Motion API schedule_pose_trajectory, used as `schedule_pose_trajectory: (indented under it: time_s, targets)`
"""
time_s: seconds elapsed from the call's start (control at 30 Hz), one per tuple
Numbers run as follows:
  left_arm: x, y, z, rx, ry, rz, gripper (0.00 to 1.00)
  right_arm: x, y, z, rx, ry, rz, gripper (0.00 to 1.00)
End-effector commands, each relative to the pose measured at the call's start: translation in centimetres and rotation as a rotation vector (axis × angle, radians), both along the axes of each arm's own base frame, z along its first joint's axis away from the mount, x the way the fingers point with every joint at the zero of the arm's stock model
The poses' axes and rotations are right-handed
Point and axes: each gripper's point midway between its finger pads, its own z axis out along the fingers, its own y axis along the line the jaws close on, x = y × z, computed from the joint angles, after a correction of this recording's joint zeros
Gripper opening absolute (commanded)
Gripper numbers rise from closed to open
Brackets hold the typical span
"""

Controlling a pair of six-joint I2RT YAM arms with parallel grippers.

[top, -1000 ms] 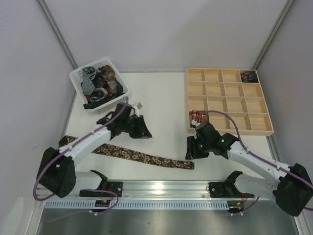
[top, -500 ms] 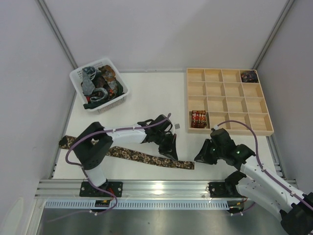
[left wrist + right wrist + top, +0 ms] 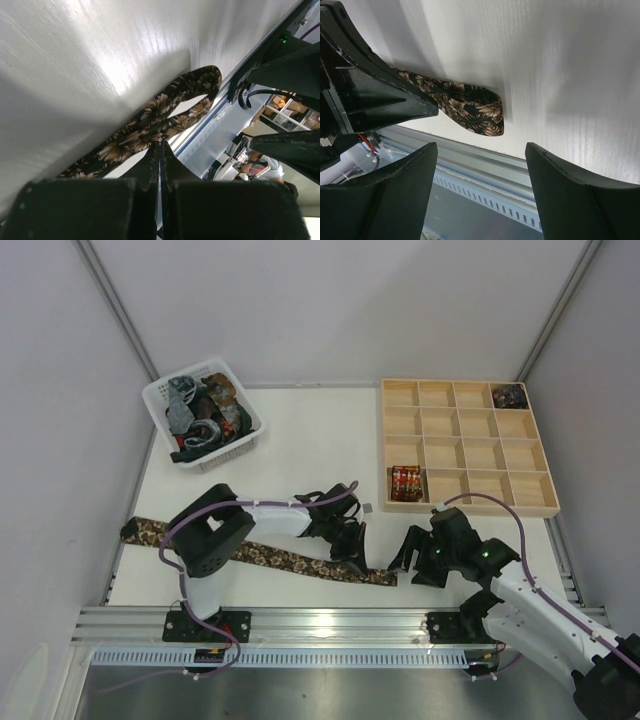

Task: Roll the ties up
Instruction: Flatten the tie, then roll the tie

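Observation:
A dark brown tie (image 3: 260, 555) with tan flowers lies flat along the table's near edge, its right end (image 3: 482, 112) near the rail. My left gripper (image 3: 350, 543) is shut, and its joined tips (image 3: 160, 144) touch the tie (image 3: 150, 120) a little short of that end; no fabric shows between them. To the right of the tie's end, my right gripper (image 3: 412, 560) stands open. In the right wrist view the end lies just beyond the wide gap of that gripper (image 3: 480, 150), and nothing is between the fingers. Rolled ties sit in the wooden tray, one red (image 3: 405, 481) and one dark (image 3: 510, 395).
A white basket (image 3: 155, 395) with several loose ties stands at the back left. The wooden tray (image 3: 470, 510) of square compartments fills the right side. A metal rail (image 3: 330, 625) runs along the near edge, close to both grippers.
My left arm swung from the basket down to the tie's right end, and its gripper shut. My right gripper moved only a little beside the tie's end and opened wide.

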Motion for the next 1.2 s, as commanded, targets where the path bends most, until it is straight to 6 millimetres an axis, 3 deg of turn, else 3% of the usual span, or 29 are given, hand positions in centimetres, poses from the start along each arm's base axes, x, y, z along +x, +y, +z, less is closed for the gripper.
schedule_pose_trajectory:
  time_s: [0.0, 0.3, 0.8, 1.1, 1.17]
  targets:
    - [0.6, -1.6, 0.7, -0.051, -0.004, -0.007, 0.00, 0.5, 0.5, -0.1, 0.023, -0.017, 0.016, 0.78]
    - [0.3, -1.0, -1.2, -0.012, 0.021, -0.005, 0.00, 1.0, 1.0, -1.9, 0.026, -0.025, 0.056, 0.70]
    - [0.1, -0.2, -2.2, 0.024, 0.048, 0.002, 0.00, 1.4, 2.9, -2.5, 0.100, -0.052, 0.166, 0.55]
    - [0.2, 0.1, -2.6, 0.040, 0.054, 0.000, 0.01, 1.9, 3.8, -0.9, 0.139, -0.076, 0.196, 0.28]
    - [0.2, 0.1, -2.6, 0.037, 0.051, -0.001, 0.00, 2.0, 3.9, -0.5, 0.140, -0.077, 0.201, 0.25]
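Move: The left hand's shut fingertips hang about 2 cm above the tie, roughly 8 cm to the left of the tie's right end and 1 cm farther out. The open right hand has that tie end about 3 cm to its left, 1 cm ahead and some 3 cm below. The rolled tie in the tray stands about 20 cm ahead of the right hand and 1 cm to its right; the tray's middle is some 30 cm ahead and 16 cm right. The left hand's closed fingertips come down about 2 cm onto the tie and hold it pressed to the table. Meanwhile the right hand sinks some 3 cm beside the tie's end, then slides about 3 cm left over it, turning roughly 10 degrees counter-clockwise, and its fingers close from wide to pinch the end. ##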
